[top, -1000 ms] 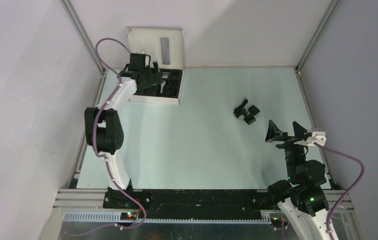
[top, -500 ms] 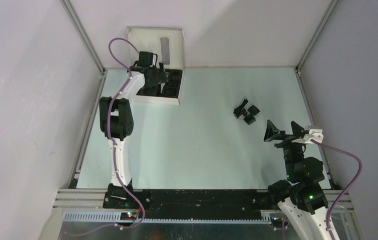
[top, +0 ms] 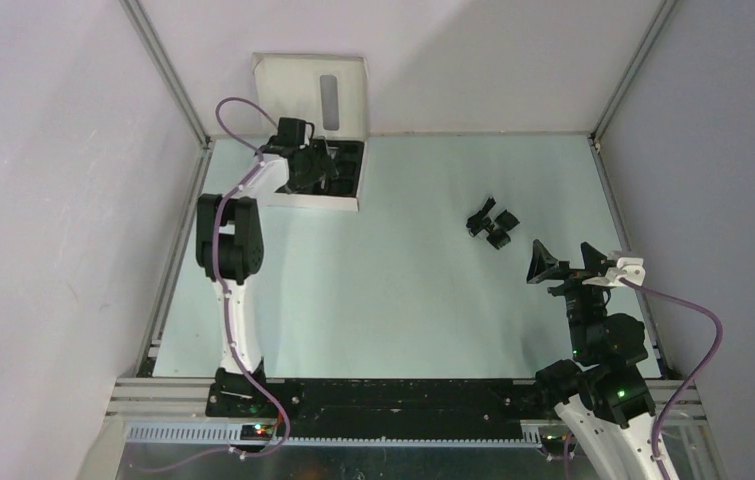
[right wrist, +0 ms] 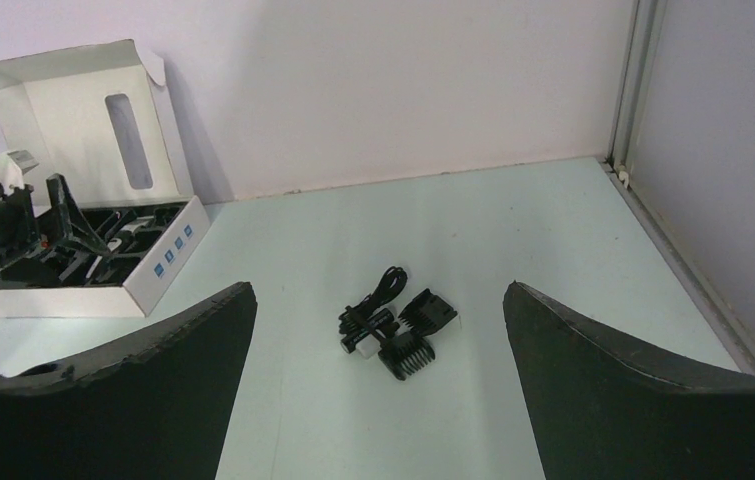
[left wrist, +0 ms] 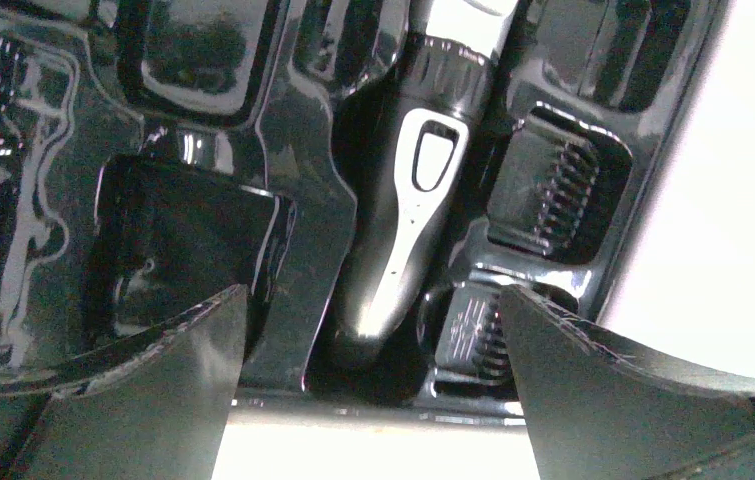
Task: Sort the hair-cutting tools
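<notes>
A silver-and-black clipper point(left wrist: 403, 230) lies in a slot of the black tray point(left wrist: 193, 60). Beside it in the tray rest two black comb attachments point(left wrist: 556, 195) point(left wrist: 471, 335). My left gripper point(left wrist: 371, 300) hovers open just above the clipper's near end, with nothing between its fingers; from above, the left gripper point(top: 318, 163) is over the tray. Two more black comb attachments point(right wrist: 411, 352) point(right wrist: 427, 310) lie on the table in a small pile point(top: 492, 224) with a coiled black cable point(right wrist: 381, 298). My right gripper point(right wrist: 378, 290) is open and empty, well short of that pile, at the right point(top: 563, 258).
The white cardboard box point(top: 303, 85) stands at the back left with its windowed lid up against the wall. Metal frame posts point(top: 625, 70) run along the table's sides. Bare table point(top: 373, 290) lies between the box and the pile.
The left arm has lowered its gripper towards the tray. The right arm has barely moved.
</notes>
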Controlling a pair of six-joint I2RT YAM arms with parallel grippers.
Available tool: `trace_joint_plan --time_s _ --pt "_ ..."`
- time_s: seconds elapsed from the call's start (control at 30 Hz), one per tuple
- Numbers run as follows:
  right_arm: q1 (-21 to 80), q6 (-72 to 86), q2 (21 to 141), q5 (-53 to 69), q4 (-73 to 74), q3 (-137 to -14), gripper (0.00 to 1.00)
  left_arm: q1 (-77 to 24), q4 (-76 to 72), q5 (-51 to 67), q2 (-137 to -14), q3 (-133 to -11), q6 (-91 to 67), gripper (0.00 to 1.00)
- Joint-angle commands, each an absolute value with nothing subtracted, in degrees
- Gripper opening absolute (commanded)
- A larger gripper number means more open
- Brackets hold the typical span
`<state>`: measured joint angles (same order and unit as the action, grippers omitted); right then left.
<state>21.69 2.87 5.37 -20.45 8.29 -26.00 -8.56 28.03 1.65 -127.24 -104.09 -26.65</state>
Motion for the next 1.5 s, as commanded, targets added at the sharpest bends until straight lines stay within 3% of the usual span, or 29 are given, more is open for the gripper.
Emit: trace_joint_plan --time_s 0.0,0.37,0.9,1.47 --pt "22.1 1.9 5.0 -20.7 7.1 -26.7 0.99 -9.1 28.6 4.2 -121.5 -99.1 -30.7 1.00" --pt "22.1 1.9 3.7 -20.8 7.0 -26.7 0.99 -13.2 26.2 5.6 -112.9 -84.2 -34.6 1.00" --pt "22.1 1.8 1.6 -21.6 7.0 -26.7 0.99 -28.6 27.5 7.9 -97.8 -60.7 -37.6 1.00" --pt "22.1 1.7 2.2 -21.4 7.1 -26.7 0.99 -46.4 35.5 19.0 -93.9 -54.4 -33.5 1.00"
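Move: Just ahead of the left hand, whose open fingers are already down in the tray, the box's middle is about 6 cm forward and 2 cm left, with the clipper's middle some 5 cm ahead and 2 cm right. The box's near wall runs about 3 cm behind the hand, and its lid stands open roughly 15 cm ahead. From the right hand the box is about 38 cm ahead, 60 cm left and 26 cm lower. Dragging the box by its near side, the left hand keeps its open fingers hooked in the tray and pulls back towards the robot about 30 cm and rightward some 17 cm, staying almost level. It starts slowly, then speeds up; in the later half the wrist turns clockwise about 30 degrees and tips somewhat further down. ##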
